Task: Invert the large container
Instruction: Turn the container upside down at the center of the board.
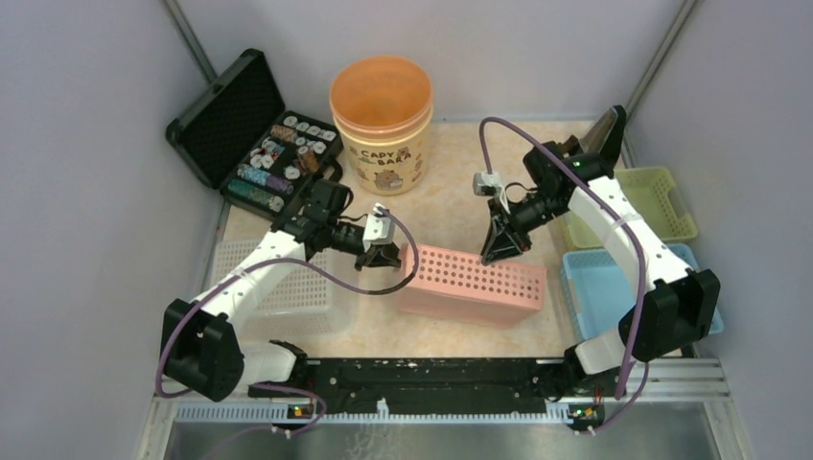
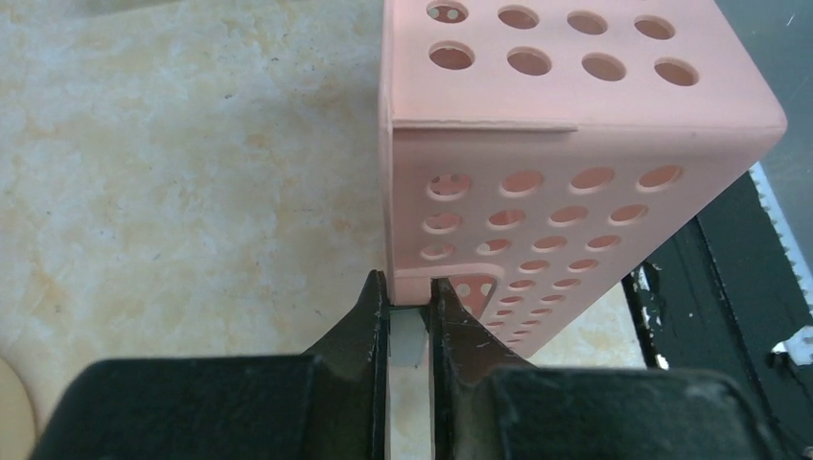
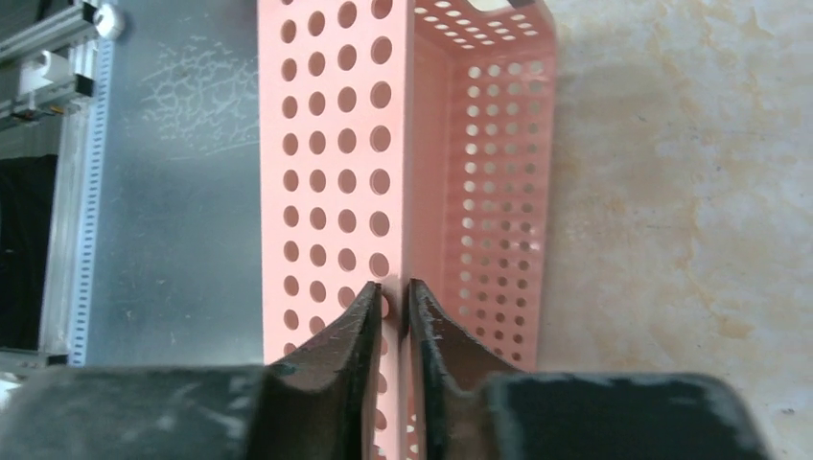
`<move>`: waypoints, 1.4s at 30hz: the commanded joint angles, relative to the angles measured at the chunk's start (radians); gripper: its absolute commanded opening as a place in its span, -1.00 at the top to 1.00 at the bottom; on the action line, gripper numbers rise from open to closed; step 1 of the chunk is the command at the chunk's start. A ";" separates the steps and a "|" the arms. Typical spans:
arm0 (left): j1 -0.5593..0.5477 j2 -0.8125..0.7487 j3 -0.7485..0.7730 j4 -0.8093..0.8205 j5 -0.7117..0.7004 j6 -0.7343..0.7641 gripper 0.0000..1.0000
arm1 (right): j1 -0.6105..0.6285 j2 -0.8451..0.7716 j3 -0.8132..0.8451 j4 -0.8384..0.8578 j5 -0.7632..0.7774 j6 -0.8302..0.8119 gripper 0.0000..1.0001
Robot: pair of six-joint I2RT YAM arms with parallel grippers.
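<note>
The large container is a pink perforated basket (image 1: 475, 285) in the middle of the table, tipped up on its side with a holed face towards the camera. My left gripper (image 1: 383, 259) is shut on the rim at its left end; in the left wrist view the jaws pinch that pink rim (image 2: 412, 287). My right gripper (image 1: 500, 251) is shut on the upper edge of the far long wall; in the right wrist view (image 3: 395, 299) the jaws straddle that wall, with the basket's outer face (image 3: 326, 144) to the left and its inside (image 3: 489, 144) to the right.
An orange "Capybara" bucket (image 1: 382, 120) stands at the back. An open black case of poker chips (image 1: 259, 144) is back left. A white basket (image 1: 278, 287) lies under my left arm. Green (image 1: 662, 196) and blue (image 1: 599, 283) baskets sit right. A black rail (image 1: 431, 374) runs along the near edge.
</note>
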 commanded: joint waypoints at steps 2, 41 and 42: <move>-0.002 0.005 -0.005 0.042 0.009 -0.135 1.00 | -0.006 -0.040 -0.033 0.176 0.039 0.058 0.47; 0.058 0.312 0.097 0.189 -0.147 -0.618 1.00 | -0.087 -0.428 -0.348 1.025 0.799 0.546 -0.78; 0.065 0.321 0.099 0.193 -0.146 -0.633 1.00 | -0.087 -0.432 -0.352 1.027 0.798 0.548 -0.78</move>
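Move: The left gripper holds the pink container by the handle end of its rim; the container's middle lies about 16 cm to its right, 6 cm back and slightly below. From the right gripper, on the upper long rim, that middle is some 5 cm back, 2 cm left and 11 cm down. From the left gripper, the upturned white container sits roughly 27 cm left and 3 cm back, the bucket about 29 cm ahead and 2 cm left. Keep the left gripper pinched on the pink container's end and tip it forward some 30 degrees, first sinking, then going about 5 cm forward and 5 cm down in all, turning a little counter-clockwise. Meanwhile open the right gripper wide off the upper rim and swing it forward, then also right and slightly up, roughly 15 cm forward and 8 cm right, turning it clockwise. ##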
